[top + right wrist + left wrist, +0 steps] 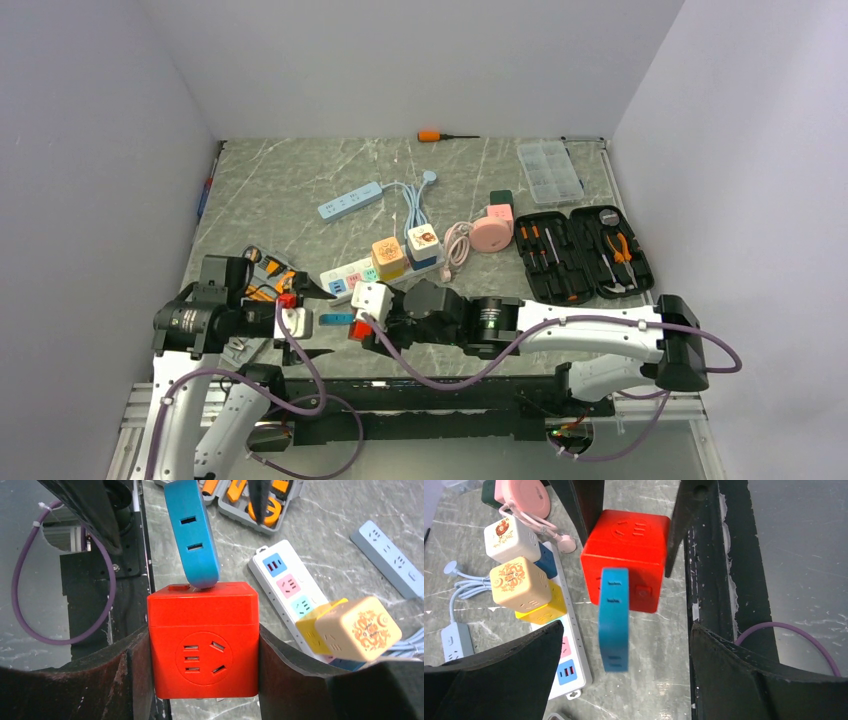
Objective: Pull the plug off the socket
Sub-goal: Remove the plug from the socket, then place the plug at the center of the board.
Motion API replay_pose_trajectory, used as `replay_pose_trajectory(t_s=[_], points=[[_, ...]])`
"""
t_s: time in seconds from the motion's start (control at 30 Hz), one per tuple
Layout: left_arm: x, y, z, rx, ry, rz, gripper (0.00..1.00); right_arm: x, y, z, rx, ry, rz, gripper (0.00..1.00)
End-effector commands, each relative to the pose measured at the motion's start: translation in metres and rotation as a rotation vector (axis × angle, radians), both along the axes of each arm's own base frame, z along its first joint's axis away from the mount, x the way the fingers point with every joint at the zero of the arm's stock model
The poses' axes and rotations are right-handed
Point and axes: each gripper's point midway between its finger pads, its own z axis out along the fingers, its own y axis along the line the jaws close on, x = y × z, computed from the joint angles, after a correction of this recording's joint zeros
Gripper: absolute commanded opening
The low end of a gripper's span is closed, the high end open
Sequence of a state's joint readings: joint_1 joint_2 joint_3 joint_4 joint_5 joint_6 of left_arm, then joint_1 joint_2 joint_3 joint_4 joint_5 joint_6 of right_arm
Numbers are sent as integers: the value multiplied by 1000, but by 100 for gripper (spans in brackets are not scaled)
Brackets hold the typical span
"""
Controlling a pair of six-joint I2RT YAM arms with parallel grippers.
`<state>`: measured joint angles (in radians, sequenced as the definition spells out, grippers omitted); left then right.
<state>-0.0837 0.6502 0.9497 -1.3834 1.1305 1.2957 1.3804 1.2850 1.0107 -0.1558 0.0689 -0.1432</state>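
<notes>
My right gripper (202,661) is shut on a red cube plug (202,640), with its fingers pressed against the cube's near and far faces. It holds the cube above the table, clear of the socket. A flat blue adapter (192,535) sticks out of the cube's left side. The blue adapter (614,620) hangs between the wide-apart fingers of my left gripper (624,680), which is open and not touching it. The socket (345,275) is a long white power strip (580,655) with pastel outlets (281,576). A tan-and-yellow cube (519,582) and a white-and-blue cube (509,537) sit plugged on it.
A light-blue power strip (350,200) lies further back. A pink round reel (490,230), an open black tool case (585,252), a clear organiser box (549,170) and an orange screwdriver (440,135) sit at the back right. Another tool case (265,275) lies under my left arm. A black rail (724,580) runs along the near edge.
</notes>
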Motion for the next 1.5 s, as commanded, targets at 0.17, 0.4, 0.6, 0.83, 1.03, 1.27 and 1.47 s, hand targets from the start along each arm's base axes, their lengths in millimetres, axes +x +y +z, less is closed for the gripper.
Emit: replay_pose_trajectory(t_s=[0.17, 0.4, 0.6, 0.83, 1.03, 1.27, 1.47], points=[[15, -1, 2, 19, -40, 9, 81, -10, 31, 38, 82, -84, 75, 0], [20, -1, -5, 41, -11, 9, 53, -12, 35, 50, 106, -103, 81, 0], [29, 0, 0, 42, -8, 45, 0, -14, 34, 46, 117, -90, 85, 0], [39, 9, -2, 104, -43, 102, 0, -8, 15, 29, 81, -74, 22, 0], [48, 18, -11, 168, -47, 140, 0, -3, -19, 6, 38, -37, -65, 0], [60, 26, -21, 224, -41, 167, 0, -5, -57, -8, -1, 14, -125, 0], [69, 30, -29, 251, -39, 198, 0, -2, -82, -14, -32, 35, -189, 0]])
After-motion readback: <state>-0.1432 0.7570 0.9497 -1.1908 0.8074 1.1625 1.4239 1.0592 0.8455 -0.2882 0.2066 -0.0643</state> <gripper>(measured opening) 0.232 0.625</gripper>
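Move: The blue plug, still in the red socket, sits between the left hand's open fingers, about 2 cm to its right, 1 cm ahead and level with it. The red socket is roughly 6 cm right and 1 cm back. From that hand the white power strip's near end lies about 11 cm ahead and 17 cm below, the orange-and-yellow cube some 14 cm ahead, 10 cm right and 14 cm down. From the right hand, which grips the socket, the plug is about 4 cm left and 1 cm ahead, level. Easing forward a centimetre or two, the left hand shuts its fingers on the blue plug's sides while the right, keeping its grip on the red socket, first feeds the pair about 2 cm left. After a brief hold they part: the right draws the socket about 8 cm right and 2 cm down, and the left carries the plug some 4 cm forward, 2–3 cm left and 2 cm down, its fingertips dipping about 10 degrees. ##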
